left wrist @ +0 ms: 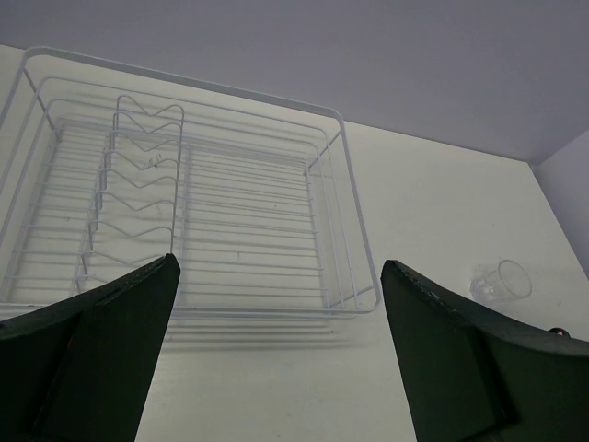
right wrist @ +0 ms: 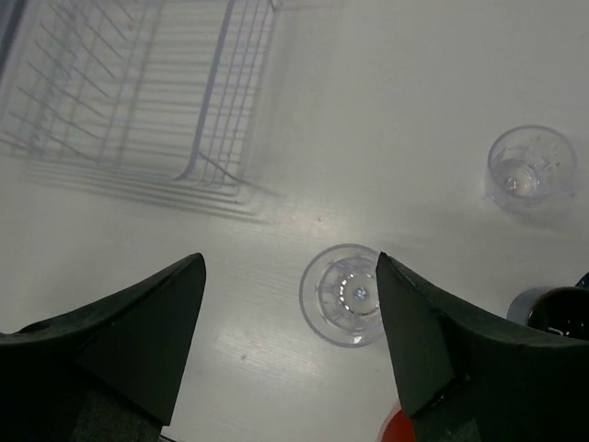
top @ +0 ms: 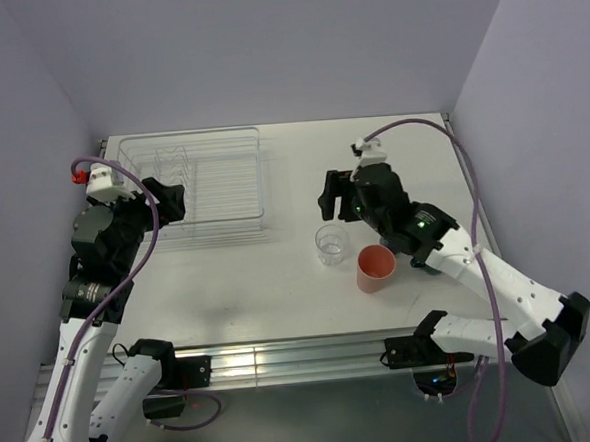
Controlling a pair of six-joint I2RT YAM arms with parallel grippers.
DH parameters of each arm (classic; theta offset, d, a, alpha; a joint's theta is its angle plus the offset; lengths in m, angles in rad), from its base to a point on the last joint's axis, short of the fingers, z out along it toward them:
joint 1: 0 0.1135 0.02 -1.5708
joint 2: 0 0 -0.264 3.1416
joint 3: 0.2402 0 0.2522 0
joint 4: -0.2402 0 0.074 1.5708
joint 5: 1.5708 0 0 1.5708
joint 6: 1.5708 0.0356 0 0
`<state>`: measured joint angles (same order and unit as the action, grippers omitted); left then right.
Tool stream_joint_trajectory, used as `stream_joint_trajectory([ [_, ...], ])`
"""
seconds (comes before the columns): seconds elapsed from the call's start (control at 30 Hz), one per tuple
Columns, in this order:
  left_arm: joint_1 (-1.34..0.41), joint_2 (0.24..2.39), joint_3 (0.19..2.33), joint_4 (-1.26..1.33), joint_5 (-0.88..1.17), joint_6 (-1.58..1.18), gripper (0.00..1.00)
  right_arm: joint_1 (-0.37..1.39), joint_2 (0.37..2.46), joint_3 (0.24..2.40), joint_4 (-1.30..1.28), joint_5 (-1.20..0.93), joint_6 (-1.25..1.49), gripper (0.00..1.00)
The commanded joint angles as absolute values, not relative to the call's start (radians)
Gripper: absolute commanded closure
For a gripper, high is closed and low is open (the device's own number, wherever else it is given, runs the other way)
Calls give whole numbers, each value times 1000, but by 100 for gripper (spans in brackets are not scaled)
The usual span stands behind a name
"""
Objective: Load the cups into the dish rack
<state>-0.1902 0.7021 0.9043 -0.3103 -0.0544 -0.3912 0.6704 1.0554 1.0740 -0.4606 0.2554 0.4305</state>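
The dish rack [top: 191,187] stands empty at the back left of the table; it also shows in the left wrist view, dish rack [left wrist: 230,203], and the right wrist view, dish rack [right wrist: 129,83]. A clear glass cup [top: 332,242] stands upright mid-table beside a salmon-pink cup [top: 375,267]. My right gripper [top: 332,196] hovers open above the clear cup [right wrist: 342,295], which sits close to the right finger. A second clear cup [right wrist: 531,170] and a dark navy mug [right wrist: 557,311] lie further right. My left gripper [top: 170,203] is open and empty at the rack's near-left side.
Walls close the table at the back and both sides. Bare table lies between the rack and the cups. The right arm [top: 447,247] covers the table's right part in the top view. A clear cup [left wrist: 502,279] shows far right in the left wrist view.
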Motion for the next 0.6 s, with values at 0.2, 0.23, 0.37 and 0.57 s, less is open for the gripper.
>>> stream_joint_trajectory([
  [0.2, -186, 698, 920, -268, -64, -407, 1, 838, 1238, 1089, -502, 429, 472, 28],
  [0.23, -186, 698, 919, -268, -64, -407, 1, 841, 1246, 1086, -499, 428, 474, 28],
  [0.37, -186, 699, 920, -270, -66, -407, 1, 850, 1276, 1077, -488, 413, 477, 32],
  [0.57, -186, 699, 920, -268, -67, -405, 1, 854, 1333, 1062, -489, 379, 485, 39],
])
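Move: The near clear cup stands roughly 20 cm below the right hand, about 2 cm ahead and not offset sideways. The red cup lies about 5 cm back and 10 cm right of the hand; the far clear cup is some 16 cm ahead and 11 cm right, and a dark cup about 4 cm ahead and 15 cm right. From the left hand, the near clear cup is about 30 cm right, 2 cm ahead and 27 cm below. Down about 9 cm and left about 5 cm, the right hand sinks towards the near clear cup, coming to its left side, quickly at first and then more slowly. The wrist tips the fingers further down and dips its left side, some 15 degrees in all, while the fingers narrow from wide to a bit over half open. They still hold nothing. ##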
